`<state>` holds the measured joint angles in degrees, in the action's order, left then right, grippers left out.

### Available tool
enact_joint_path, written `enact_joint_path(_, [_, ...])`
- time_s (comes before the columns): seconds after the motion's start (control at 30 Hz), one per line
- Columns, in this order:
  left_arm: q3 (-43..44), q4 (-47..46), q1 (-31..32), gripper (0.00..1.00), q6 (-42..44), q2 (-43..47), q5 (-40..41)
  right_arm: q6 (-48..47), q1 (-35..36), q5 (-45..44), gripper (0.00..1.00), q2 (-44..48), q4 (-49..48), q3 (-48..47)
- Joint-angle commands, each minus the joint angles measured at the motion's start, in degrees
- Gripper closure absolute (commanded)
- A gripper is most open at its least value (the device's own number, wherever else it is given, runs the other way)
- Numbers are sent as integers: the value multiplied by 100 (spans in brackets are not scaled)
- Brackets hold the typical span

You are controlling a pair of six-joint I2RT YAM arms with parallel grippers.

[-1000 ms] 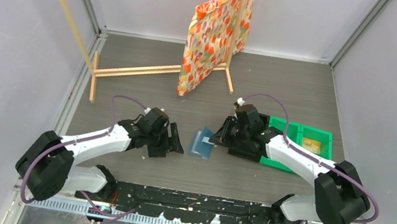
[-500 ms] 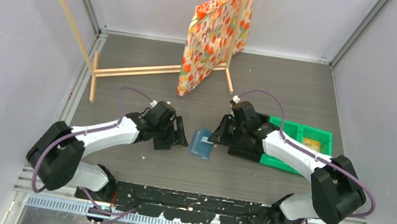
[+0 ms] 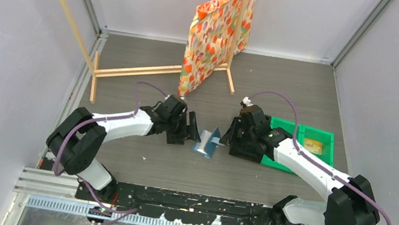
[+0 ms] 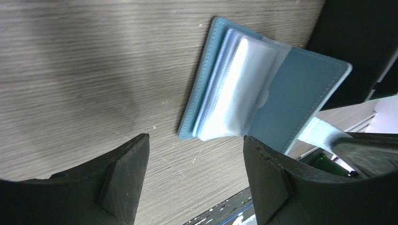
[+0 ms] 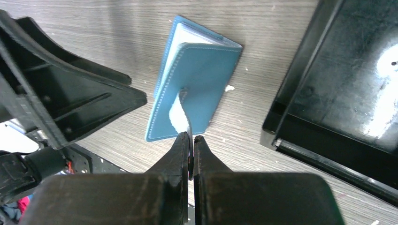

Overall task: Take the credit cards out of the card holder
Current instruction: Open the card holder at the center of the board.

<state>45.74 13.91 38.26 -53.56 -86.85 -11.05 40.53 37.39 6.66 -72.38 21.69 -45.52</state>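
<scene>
The teal-blue card holder lies mid-table, its cover raised off the pale translucent sleeve leaves. My right gripper is shut on the thin pale strap fixed to the cover. My left gripper stands open just left of the holder, nothing between its fingers. No credit cards can be made out inside the sleeves. One tan-yellow card lies in the green bin.
A black tray sits right beside the holder, under my right arm, with the green bin to the right of it. A patterned orange bag hangs on a wooden rack at the back. My left gripper and right gripper nearly face each other.
My left arm has swung right, up to the holder. My right gripper, still shut on the strap, has lifted the cover so the holder stands partly open.
</scene>
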Motion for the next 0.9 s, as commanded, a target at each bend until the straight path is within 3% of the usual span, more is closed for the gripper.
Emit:
enact_joint_path(0.0, [99, -614, 52, 26, 15, -173, -335, -117, -3, -216, 99, -5, 91, 101])
enact_joint_path(0.13, [383, -384, 226, 25, 138, -489, -327, -98, -3, -220, 96, -39, 89, 21])
enact_joint_path(0.27, [687, -187, 428, 23, 237, -720, -220, -45, 2, -187, 62, -65, 87, -78])
enact_joint_path(0.37, [760, -160, 524, 24, 266, -752, -101, 32, 3, -89, 46, -40, -13, -103])
enact_joint_path(0.6, [854, -139, 576, 24, 302, -767, -67, 180, 16, 111, 31, -80, -189, -189])
enact_joint_path(0.87, [957, -223, 665, 25, 425, -839, -176, 489, 110, 138, 32, -189, -346, -172])
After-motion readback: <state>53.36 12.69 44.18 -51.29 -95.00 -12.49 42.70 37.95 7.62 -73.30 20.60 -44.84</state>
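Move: The card holder, its cover already raised, lies about 5 cm to the right of the open left hand, level with it front to back and some 3 cm below. From the right hand, whose shut fingers hold the cover's strap, it is roughly 6 cm to the left, 1 cm back and 7 cm lower. The black tray's middle is about 8 cm to the right hand's right and 4 cm farther out. The open left hand travels about 5 cm right, inside the raised cover, before the right fingers release the strap. ##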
